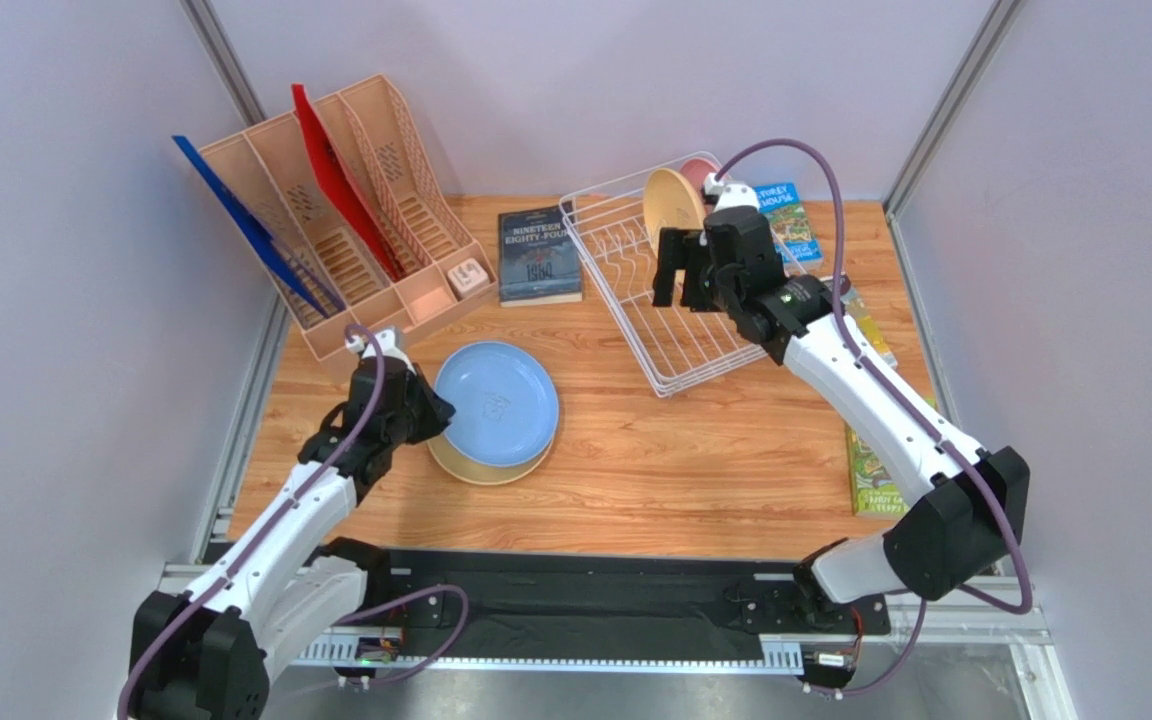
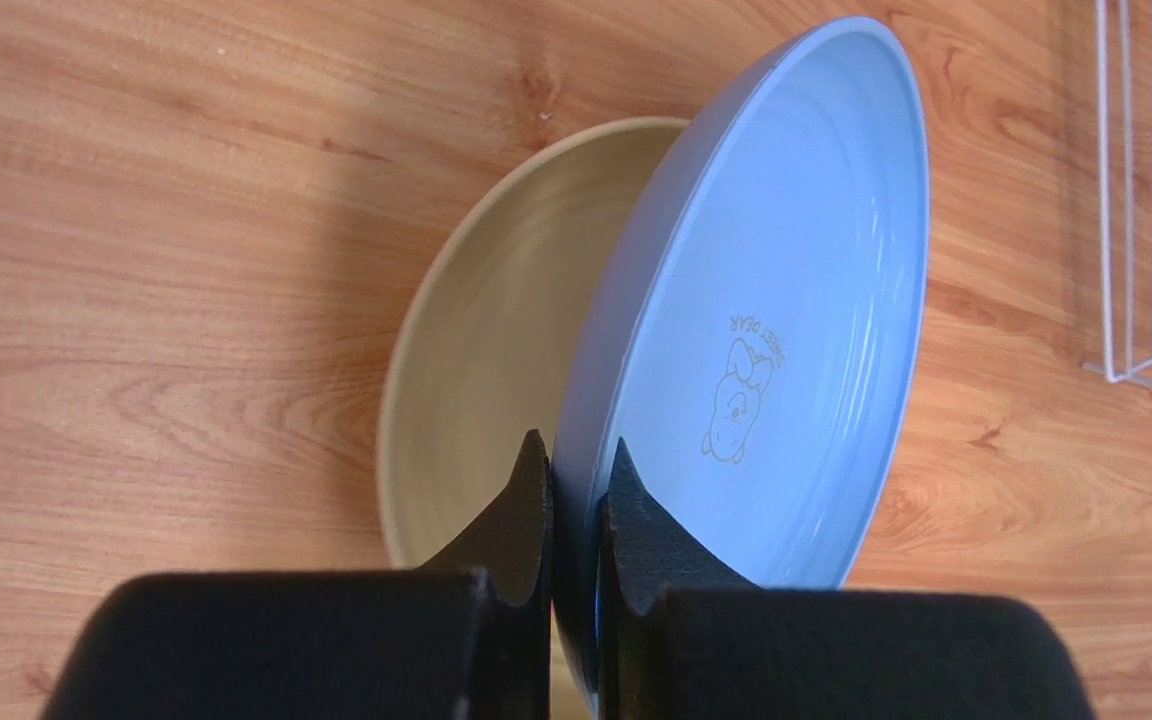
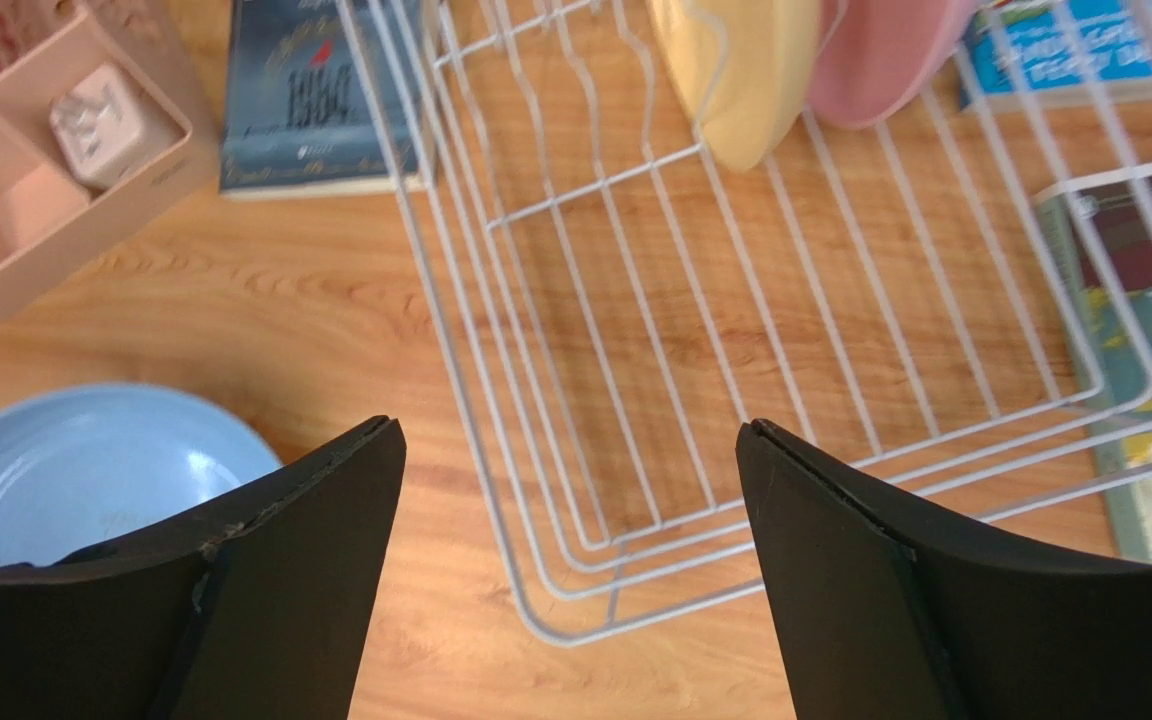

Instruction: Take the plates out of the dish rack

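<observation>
My left gripper [image 1: 425,408] [image 2: 579,465] is shut on the near rim of the light blue plate [image 1: 495,393] [image 2: 778,300]. That plate lies over the pale yellow plate [image 1: 480,468] [image 2: 492,345] on the table, left of centre. The white wire dish rack [image 1: 642,308] [image 3: 537,270] stands at the back right. The tan-yellow plate [image 1: 672,200] [image 3: 740,68] and the pink plate [image 1: 699,165] [image 3: 883,60] stand upright at its far end. My right gripper [image 1: 683,281] [image 3: 567,435] is open and empty above the rack's near part, short of those plates.
A peach file organiser [image 1: 342,210] with a blue and a red folder stands at the back left. A dark book [image 1: 539,255] lies between it and the rack. More books lie behind the rack [image 1: 787,218] and along the right table edge [image 1: 880,458].
</observation>
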Robot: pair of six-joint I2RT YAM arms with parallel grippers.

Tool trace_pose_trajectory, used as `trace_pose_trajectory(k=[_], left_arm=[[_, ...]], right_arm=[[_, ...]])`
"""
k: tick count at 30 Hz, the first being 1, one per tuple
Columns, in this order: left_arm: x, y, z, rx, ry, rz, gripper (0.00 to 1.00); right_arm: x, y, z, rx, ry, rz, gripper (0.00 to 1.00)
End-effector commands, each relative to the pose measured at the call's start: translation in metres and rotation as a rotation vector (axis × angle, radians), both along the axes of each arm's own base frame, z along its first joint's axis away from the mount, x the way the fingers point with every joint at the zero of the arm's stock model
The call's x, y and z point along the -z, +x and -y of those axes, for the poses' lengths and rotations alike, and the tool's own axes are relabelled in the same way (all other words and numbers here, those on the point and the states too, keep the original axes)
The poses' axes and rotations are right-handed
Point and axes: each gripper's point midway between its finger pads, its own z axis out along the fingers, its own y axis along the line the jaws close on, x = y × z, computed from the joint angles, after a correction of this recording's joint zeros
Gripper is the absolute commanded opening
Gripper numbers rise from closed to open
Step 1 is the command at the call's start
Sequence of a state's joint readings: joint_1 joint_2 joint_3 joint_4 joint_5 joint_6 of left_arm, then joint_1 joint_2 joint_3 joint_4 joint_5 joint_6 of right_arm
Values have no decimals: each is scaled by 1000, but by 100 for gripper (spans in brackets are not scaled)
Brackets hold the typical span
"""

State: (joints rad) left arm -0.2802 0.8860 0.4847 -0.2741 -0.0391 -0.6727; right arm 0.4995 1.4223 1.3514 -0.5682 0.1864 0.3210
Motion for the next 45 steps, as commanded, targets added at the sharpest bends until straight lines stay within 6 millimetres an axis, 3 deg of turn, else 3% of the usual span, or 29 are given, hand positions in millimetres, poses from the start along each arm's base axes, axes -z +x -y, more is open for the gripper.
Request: trace_pose_trajectory(k=[1, 2, 8, 9, 10, 12, 13, 14, 15, 17, 19, 20, 21, 22, 23, 25, 26, 27, 28, 29, 31, 32, 33, 39, 41, 42, 43, 44, 45], left_arm=[[11, -5, -3, -39, -7, -44, 0], [17, -8, -4, -44, -4, -59, 0], [26, -16, -10, -66, 14, -88, 32], [23, -15, -11, -68, 12, -76, 45], [21, -15, -11, -68, 13, -72, 50], [17, -15, -12, -68, 16, -59, 68], [17, -16, -13, -68, 22, -60, 71], [14, -16, -13, -69, 22, -51, 80], [13, -18, -15, -73, 27, -54, 99], [6, -16, -17, -69, 46, -39, 100], [0, -17, -19, -68, 52, -24, 100], [-4, -17, -19, -52, 59, -12, 100], [-9, -17, -18, -47, 53, 5, 100], [-13, -17, -18, -45, 53, 15, 100], [-17, -16, -17, -37, 53, 27, 100], [-26, -15, -16, -30, 45, 54, 100], [-28, -14, -15, -28, 43, 62, 100], [-31, -13, -15, -24, 45, 70, 100], [-30, -13, -16, -25, 47, 68, 100], [-31, -12, -16, -27, 47, 71, 100], [-32, -12, -15, -19, 51, 67, 100], [-32, -11, -14, -15, 52, 64, 100], [-31, -12, -14, -14, 54, 61, 100], [-31, -10, -14, -13, 55, 61, 100], [-30, -9, -15, -18, 59, 61, 100], [-31, -9, -16, -22, 64, 63, 100], [-32, -8, -16, -23, 64, 66, 100], [-32, -7, -16, -21, 67, 64, 100], [-32, -7, -16, -19, 68, 61, 100]], right_arm=[[-25, 35, 28, 110, -80, 90, 87], [-24, 40, 29, 115, -90, 88, 87], [-9, 74, 36, 157, -161, 77, 87], [-6, 78, 35, 157, -172, 75, 87], [4, 85, 36, 155, -202, 61, 86], [2, 100, 41, 193, -229, 80, 86], [17, 109, 40, 198, -245, 58, 85], [18, 115, 40, 202, -247, 55, 83], [9, 123, 43, 231, -258, 75, 83], [20, 136, 45, 238, -302, 66, 79], [13, 150, 49, 258, -347, 95, 78], [24, 157, 51, 270, -387, 81, 77], [13, 164, 53, 290, -395, 108, 76], [14, 168, 54, 296, -418, 110, 75], [25, 175, 57, 299, -470, 98, 71], [21, 184, 57, 300, -494, 105, 67], [24, 187, 58, 292, -524, 100, 59], [35, 190, 56, 279, -537, 84, 56], [34, 193, 55, 269, -534, 89, 54], [36, 193, 55, 264, -544, 77, 40], [40, 193, 54, 258, -548, 70, 24], [41, 193, 53, 255, -546, 71, 8], [38, 193, 53, 251, -541, 78, 1], [25, 188, 55, 303, -606, 123, 0], [3, 182, 51, 359, -659, 192, 0], [6, 177, 52, 379, -699, 199, 0], [-8, 180, 48, 424, -694, 265, 0], [-19, 171, 51, 484, -764, 287, 0], [-19, 168, 51, 505, -796, 300, 0]])
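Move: The right hand, open and empty, has the rack's yellow plate about 20 cm ahead, 3 cm to its right and 9 cm below. The pink plate stands some 6 cm right of that plate and 2 cm farther out; the black book lies about 20 cm ahead of the hand, 18 cm left and 18 cm lower. The left hand holds the blue plate by its rim; the lower yellow plate on the table is centred about 4 cm ahead, 5 cm right and 5 cm below. The right fingers pinch the upper near rim of the rack's yellow plate, after reaching some 18 cm forward while dipping and edging right about 5 cm each, the wrist rolling left side down some 40 degrees. Meanwhile the left hand lowers the blue plate onto the lower yellow plate, sinking 2.5 cm and easing back, opens wide to let go, then rises about 4 cm. ##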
